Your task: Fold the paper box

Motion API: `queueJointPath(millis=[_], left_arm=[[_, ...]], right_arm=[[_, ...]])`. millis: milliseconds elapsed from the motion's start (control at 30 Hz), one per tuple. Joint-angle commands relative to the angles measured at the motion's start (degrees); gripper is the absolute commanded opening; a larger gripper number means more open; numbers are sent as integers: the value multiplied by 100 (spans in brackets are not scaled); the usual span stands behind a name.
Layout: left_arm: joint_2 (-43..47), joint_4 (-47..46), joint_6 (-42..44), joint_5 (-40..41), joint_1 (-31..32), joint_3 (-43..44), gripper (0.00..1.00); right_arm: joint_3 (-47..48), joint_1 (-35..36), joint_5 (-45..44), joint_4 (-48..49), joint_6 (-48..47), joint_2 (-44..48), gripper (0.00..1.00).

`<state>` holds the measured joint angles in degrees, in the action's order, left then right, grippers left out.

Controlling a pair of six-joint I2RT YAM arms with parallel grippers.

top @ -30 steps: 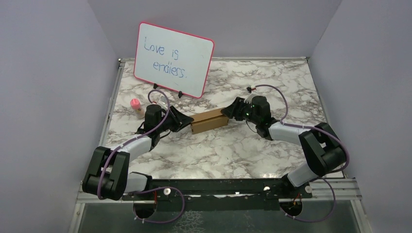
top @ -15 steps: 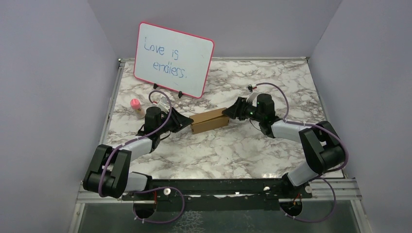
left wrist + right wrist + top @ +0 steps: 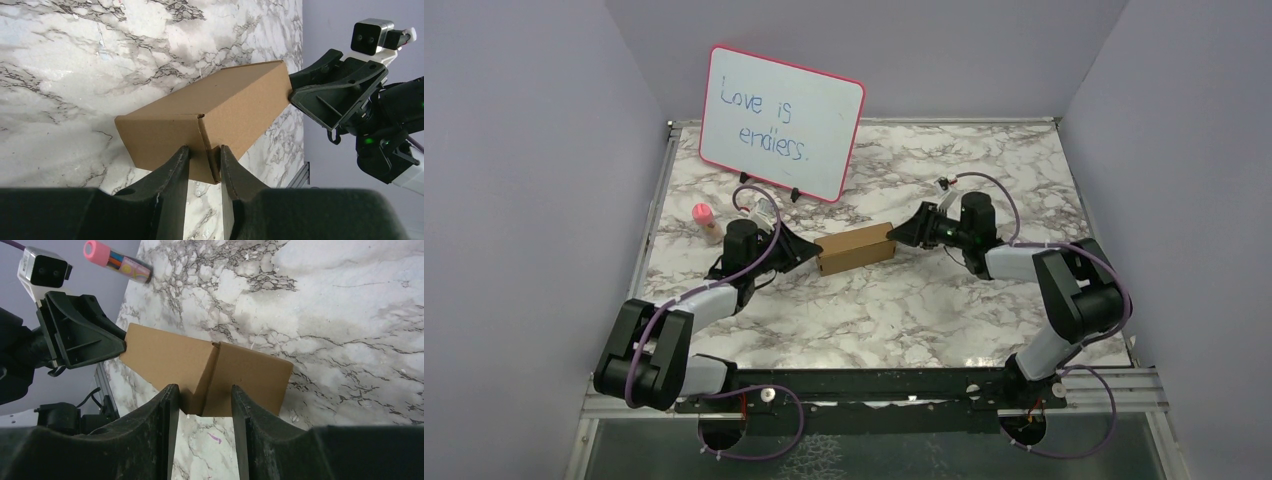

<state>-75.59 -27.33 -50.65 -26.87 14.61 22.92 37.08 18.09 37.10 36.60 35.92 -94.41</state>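
The paper box [image 3: 856, 248] is a small closed brown cardboard box lying at the middle of the marble table [image 3: 894, 310]. My left gripper [image 3: 810, 256] is at its left end. In the left wrist view the fingers [image 3: 180, 165] stand close together, pinching the lower corner of the paper box [image 3: 225, 107], and my left gripper [image 3: 204, 148] is shut on it. My right gripper [image 3: 905, 237] is at the box's right end. In the right wrist view my right gripper [image 3: 202, 387] straddles the corner of the paper box [image 3: 250, 375] with its jaws open and marble showing between them.
A pink-framed whiteboard [image 3: 782, 122] with writing stands at the back left. A pink-capped bottle [image 3: 705, 219] lies left of the left arm and also shows as the bottle [image 3: 117, 261] in the right wrist view. Lilac walls close in the table on three sides.
My left jaws have closed in on the box's end corner. My right wrist has drawn back a little to the right and its jaws have narrowed slightly. The box has barely moved.
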Motion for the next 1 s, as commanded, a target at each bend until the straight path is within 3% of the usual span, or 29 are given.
queueJointPath(millis=[0, 600, 967], left_arm=[[-182, 1261, 499, 884, -10, -201, 19], [-204, 1320, 556, 743, -9, -79, 19], [-204, 1047, 203, 549, -160, -349, 18]], right_arm=[[-284, -273, 227, 79, 36, -318, 44], [202, -352, 1013, 379, 494, -741, 39], [-548, -469, 865, 921, 353, -1392, 18]])
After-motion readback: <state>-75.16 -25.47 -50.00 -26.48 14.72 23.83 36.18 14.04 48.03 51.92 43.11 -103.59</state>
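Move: The paper box lies between the hands, its right end slightly farther out than its left. From the right hand, at its right end, the box's middle is about 7 cm left, 2 cm back and a centimetre below. From the left hand, whose fingers are at the left end's corner, the middle lies some 7 cm right, 1 cm ahead and a centimetre down. The pink bottle is about 21 cm left and 5 cm ahead of the left hand. Down overall by barely 1 cm, the right hand works in small dips and rises at the box's right end, turning about 10 degrees so its fingers flatten and swing slightly counter-clockwise. Its fingers, still straddling the near corner there, close to roughly half their former gap. The left hand stays put, keeping its nearly shut fingers at the left end's corner seam. ##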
